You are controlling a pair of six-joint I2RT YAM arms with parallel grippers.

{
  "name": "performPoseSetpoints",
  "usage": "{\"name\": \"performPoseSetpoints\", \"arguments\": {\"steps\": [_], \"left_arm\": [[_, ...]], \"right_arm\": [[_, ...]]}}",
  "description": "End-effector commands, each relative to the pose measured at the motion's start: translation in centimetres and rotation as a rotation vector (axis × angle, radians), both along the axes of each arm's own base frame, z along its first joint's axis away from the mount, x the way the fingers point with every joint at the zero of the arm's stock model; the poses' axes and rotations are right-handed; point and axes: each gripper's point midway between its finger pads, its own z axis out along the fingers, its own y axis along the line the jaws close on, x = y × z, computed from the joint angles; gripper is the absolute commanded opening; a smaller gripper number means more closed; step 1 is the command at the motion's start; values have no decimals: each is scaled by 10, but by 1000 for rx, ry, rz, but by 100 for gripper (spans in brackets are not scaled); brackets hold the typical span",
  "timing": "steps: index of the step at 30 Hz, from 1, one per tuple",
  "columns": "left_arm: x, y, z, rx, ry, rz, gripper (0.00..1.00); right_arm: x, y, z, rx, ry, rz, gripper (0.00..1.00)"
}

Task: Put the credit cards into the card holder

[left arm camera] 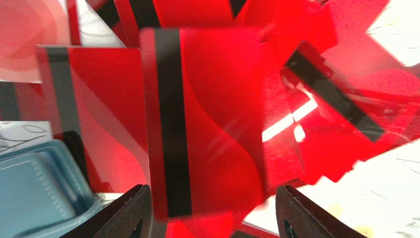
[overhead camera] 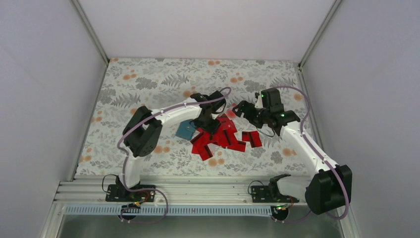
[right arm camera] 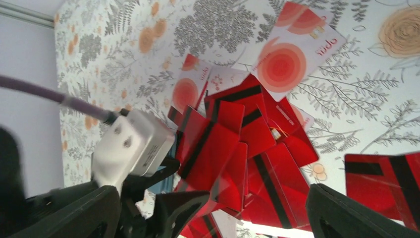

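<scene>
Several red credit cards (overhead camera: 223, 139) with black stripes lie heaped mid-table. The teal card holder (overhead camera: 186, 130) lies open just left of the heap, and its ribbed edge (left arm camera: 34, 193) shows in the left wrist view. My left gripper (overhead camera: 210, 123) hangs over the heap's left side. One raised credit card (left arm camera: 198, 129) sits loose between its opening fingers (left arm camera: 213, 191), and that card (right arm camera: 210, 141) stands tilted above the pile. My right gripper (overhead camera: 238, 109) hovers at the heap's far right, its jaws (right arm camera: 213, 218) wide open and holding nothing.
Some cards lie face up, white with orange circles (right arm camera: 297, 54), at the far side of the heap. Two red cards (overhead camera: 251, 139) lie apart to the right. The floral tablecloth (overhead camera: 148, 84) covers the table, with grey walls on three sides.
</scene>
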Motion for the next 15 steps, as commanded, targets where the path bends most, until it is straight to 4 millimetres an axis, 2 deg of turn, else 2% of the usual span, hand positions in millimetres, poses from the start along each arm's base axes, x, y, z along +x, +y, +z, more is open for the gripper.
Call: {"name": "performPoseSetpoints", "arguments": {"steps": [1, 5, 8, 10, 12, 15], "left_arm": [[7, 2, -19, 23, 11, 41, 64], [5, 1, -23, 22, 30, 55, 69], [2, 1, -22, 12, 41, 60, 77], [3, 3, -14, 11, 24, 69, 84], [9, 13, 4, 9, -15, 90, 90], [16, 39, 24, -22, -41, 129, 93]], "right_arm": [[-12, -10, -10, -52, 18, -8, 95], [-15, -8, -12, -42, 21, -4, 95], [-16, -8, -14, -46, 25, 6, 95], [-17, -5, -13, -38, 22, 29, 94], [-17, 4, -11, -4, 20, 71, 93], [-18, 22, -11, 55, 42, 133, 92]]}}
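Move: The left hand holds a red card between its fingers, close over the red card pile, whose middle is about 4 cm down and some 5 cm to the right. The blue card holder lies roughly 10 cm left and 2 cm farther out. The nearer white card with an orange circle is about 9 cm ahead and 2 cm left. From the right hand the pile's middle is some 14 cm left, 2 cm back and 14 cm below. The left fingers let go of the red card over the pile: the hand sinks about 3 cm towards the cards while the fingers begin to part, spreads them almost fully near the bottom, then starts back up by roughly 1 cm with a slight drift left. The right hand, empty and wide open, eases back and down only a centimetre or so. ##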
